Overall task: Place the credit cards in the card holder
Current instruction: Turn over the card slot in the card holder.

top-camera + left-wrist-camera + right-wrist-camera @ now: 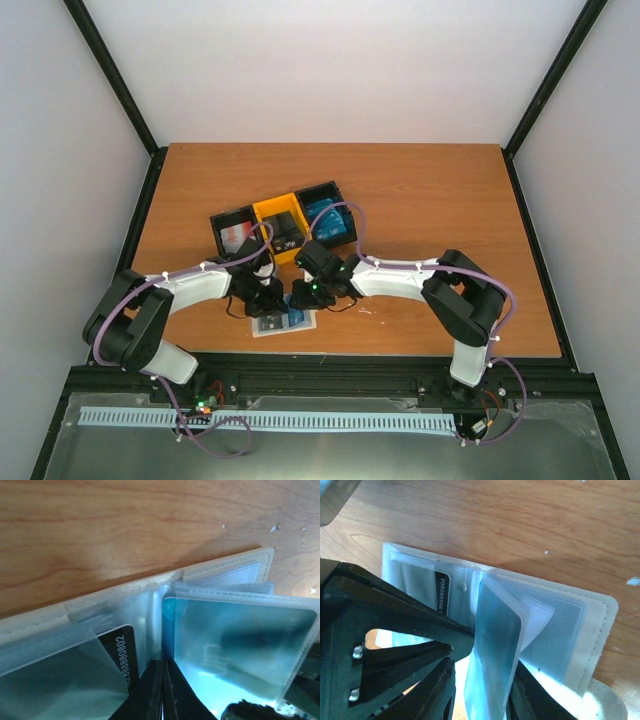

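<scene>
The beige card holder (283,323) lies open near the table's front edge, its clear pockets up. A black credit card (122,650) sits in a left pocket. A blue credit card (240,635) stands tilted inside a raised clear sleeve. My left gripper (162,672) is shut, its tips at the fold against that sleeve's edge; whether it pinches film does not show. My right gripper (485,680) straddles the blue card (495,645), with a slit of light by one finger. In the top view the left gripper (270,298) and the right gripper (300,295) meet over the holder.
A black-and-yellow three-compartment tray (262,212) stands just behind the grippers. It holds red-and-white cards (236,236), black cards (288,240) and blue cards (325,215). The left gripper's black fingers (410,620) fill the left of the right wrist view.
</scene>
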Motion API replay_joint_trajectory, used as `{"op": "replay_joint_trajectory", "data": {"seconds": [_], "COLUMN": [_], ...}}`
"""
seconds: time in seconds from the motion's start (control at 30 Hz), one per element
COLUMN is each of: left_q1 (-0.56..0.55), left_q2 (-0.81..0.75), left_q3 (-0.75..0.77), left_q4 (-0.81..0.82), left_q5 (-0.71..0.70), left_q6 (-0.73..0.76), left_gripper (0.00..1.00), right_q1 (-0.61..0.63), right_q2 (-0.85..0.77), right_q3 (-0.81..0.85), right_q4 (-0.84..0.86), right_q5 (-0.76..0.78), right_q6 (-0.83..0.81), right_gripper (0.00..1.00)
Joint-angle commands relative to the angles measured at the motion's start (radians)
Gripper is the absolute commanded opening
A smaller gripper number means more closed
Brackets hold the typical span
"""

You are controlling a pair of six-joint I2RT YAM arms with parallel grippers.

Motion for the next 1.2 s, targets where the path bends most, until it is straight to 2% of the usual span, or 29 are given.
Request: {"op": "replay_joint_trajectory", "data": {"seconds": [0.0, 0.27, 0.47, 0.63, 0.8, 0.97, 1.17], "left_q1": [-0.004, -0.004, -0.003, 0.013, 0.075, 0.114, 0.124], "left_q2": [-0.024, -0.14, -0.179, -0.237, -0.302, -0.323, -0.337], "left_q3": [0.03, 0.13, 0.178, 0.212, 0.271, 0.285, 0.257], "left_q4": [-0.116, -0.263, -0.314, -0.373, -0.412, -0.422, -0.407], "left_q5": [-0.176, -0.276, -0.32, -0.412, -0.453, -0.441, -0.41], "left_q6": [0.008, -0.053, -0.071, -0.104, -0.101, -0.083, -0.082], "left_gripper": [0.07, 0.18, 0.19, 0.19, 0.23, 0.3, 0.35], "right_q1": [0.001, 0.004, 0.012, 0.035, 0.069, 0.088, 0.089], "right_q2": [-0.05, -0.052, -0.003, 0.033, 0.081, 0.14, 0.197], "right_q3": [-0.021, -0.026, 0.009, 0.051, 0.116, 0.176, 0.229], "right_q4": [0.077, 0.159, 0.164, 0.165, 0.159, 0.142, 0.087], "right_q5": [-0.058, -0.147, -0.191, -0.202, -0.201, -0.187, -0.131], "right_q6": [-0.021, -0.052, -0.069, -0.084, -0.127, -0.145, -0.128], "right_gripper": [0.3, 0.31, 0.32, 0.33, 0.39, 0.56, 0.58]}}
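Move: The card slot with the blue card stands half raised between my right hand's parted fingers, practically at the hand point, about 1 cm ahead; the holder's left half, with the black card, lies some 6 cm to my right hand's left and 3 cm below. From my left fingertips, which are on the holder's fold, the slot is about 3 cm right and 1 cm ahead. The orange box sits roughly 17 cm ahead of them, the red-card box 17 cm ahead and 11 cm left. With the card slot between its fingers, I sweep my right hand about 9 cm left across the holder, rising some 3 cm first and drawing back slightly, tilting so the fingers point more to the left and spreading them late. My shut left fingertips come off the fold; I lift that hand about 11 cm, out left and forward towards the red-card box, opening partway. ##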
